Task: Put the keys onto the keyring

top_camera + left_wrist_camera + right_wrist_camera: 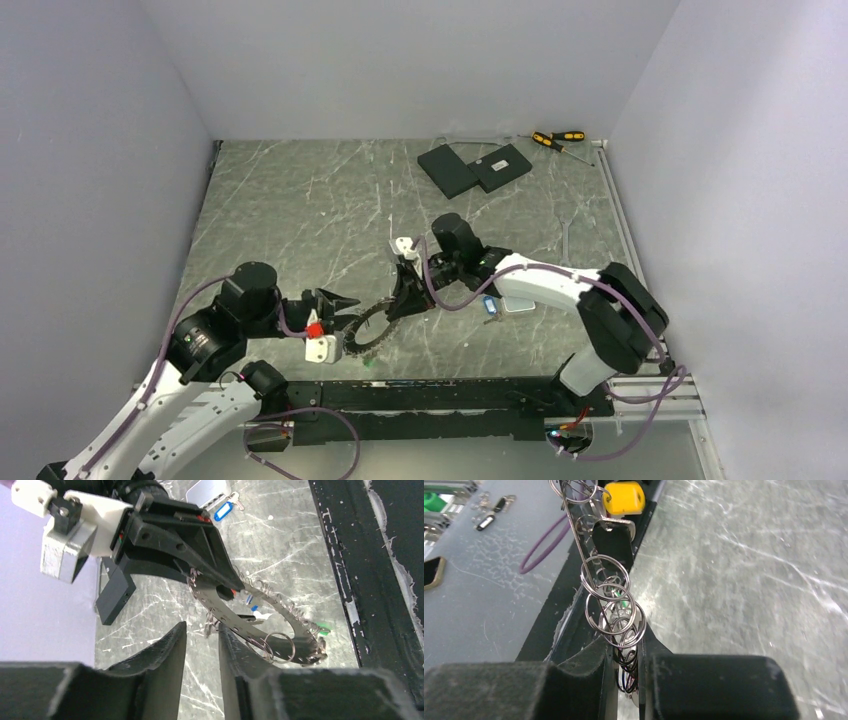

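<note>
The keyring (372, 332) is a wide metal ring strung with small split rings, lifted at its far side. My right gripper (406, 300) is shut on that far edge; in the right wrist view its fingers (596, 655) pinch the ring's band and several split rings (614, 612). My left gripper (202, 627) is open a little, with only table showing between the fingers. Its right finger (240, 655) sits just under the keyring's band (260, 625). A key with a blue tag (222, 512) lies on the table beyond, by the right arm (490, 306). A green tag (324, 627) shows at the ring's near edge.
Two dark flat boxes (475, 168) and yellow-and-black screwdrivers (557, 140) lie at the back right. A pale slab (517, 304) rests beside the blue-tagged key. The black base rail (450, 395) runs along the near edge, close to the keyring. A yellow block (624, 497) shows beyond the ring.
</note>
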Controlling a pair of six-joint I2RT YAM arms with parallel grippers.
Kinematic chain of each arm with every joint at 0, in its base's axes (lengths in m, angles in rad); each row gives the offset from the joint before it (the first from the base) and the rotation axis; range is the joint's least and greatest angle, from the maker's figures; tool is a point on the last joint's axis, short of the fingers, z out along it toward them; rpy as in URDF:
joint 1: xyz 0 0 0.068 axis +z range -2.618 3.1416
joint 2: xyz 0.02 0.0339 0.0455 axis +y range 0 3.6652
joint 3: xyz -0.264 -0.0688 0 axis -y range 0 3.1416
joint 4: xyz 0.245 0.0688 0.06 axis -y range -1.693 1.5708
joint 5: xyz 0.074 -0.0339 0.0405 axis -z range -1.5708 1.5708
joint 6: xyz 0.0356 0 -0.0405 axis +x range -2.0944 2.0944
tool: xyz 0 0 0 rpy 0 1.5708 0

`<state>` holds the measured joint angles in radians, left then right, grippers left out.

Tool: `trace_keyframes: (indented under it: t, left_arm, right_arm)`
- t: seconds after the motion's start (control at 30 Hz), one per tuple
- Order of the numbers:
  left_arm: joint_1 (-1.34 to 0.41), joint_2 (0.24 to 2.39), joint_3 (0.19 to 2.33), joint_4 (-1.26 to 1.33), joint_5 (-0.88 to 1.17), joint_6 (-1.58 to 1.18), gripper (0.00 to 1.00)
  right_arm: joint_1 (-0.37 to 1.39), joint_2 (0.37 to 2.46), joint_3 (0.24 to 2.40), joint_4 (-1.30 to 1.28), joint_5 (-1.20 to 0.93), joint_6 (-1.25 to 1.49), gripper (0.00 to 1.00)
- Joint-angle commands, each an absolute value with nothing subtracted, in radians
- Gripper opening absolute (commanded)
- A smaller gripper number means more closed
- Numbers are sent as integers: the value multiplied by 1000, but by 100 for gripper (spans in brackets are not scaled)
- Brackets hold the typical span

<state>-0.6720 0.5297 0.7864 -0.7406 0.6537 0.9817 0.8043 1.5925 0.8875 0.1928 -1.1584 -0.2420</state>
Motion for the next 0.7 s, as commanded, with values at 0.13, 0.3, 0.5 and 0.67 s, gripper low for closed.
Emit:
trace_keyframes:
  t: [0.13,0.3,0.5,0.67]
  left_arm:
    - [-687,523,786,-821,672,903,62]
    - [-687,577,818,-800,721,806,68]
    - [-687,646,851,-711,754,680,65]
    - [-687,669,820,-527,636,549,63]
  right_arm:
    - [790,1354,1025,-152,-795,-380,0]
    - [819,1269,1041,-251,-602,-429,0]
    - [854,1222,1045,-296,-439,-467,0]
    - [889,1217,1053,-317,-385,-480,0]
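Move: My right hand already pinches one end of the keyring, whose middle lies about 4 cm to its left, 3 cm back and some 4 cm lower. On the table, the blue-tagged key is roughly 20 cm to my right hand's right and level with it. My left fingers have just come off the keyring: its middle is about 3 cm to their right, 4 cm back and 6 cm below, and the green key hangs another 5 cm or so nearer me. Keeping its pinch, my right hand carries the keyring about 5 cm to the right, 4 cm forward and 4 cm up, swinging clockwise and dipping its fingertips to bring the free end round in front of my left hand. Meanwhile my left fingers spread wide and, after a slight shift left, ease down and then about 2 cm back to the right towards that free end, rolling their forward side down some 15 degrees. ##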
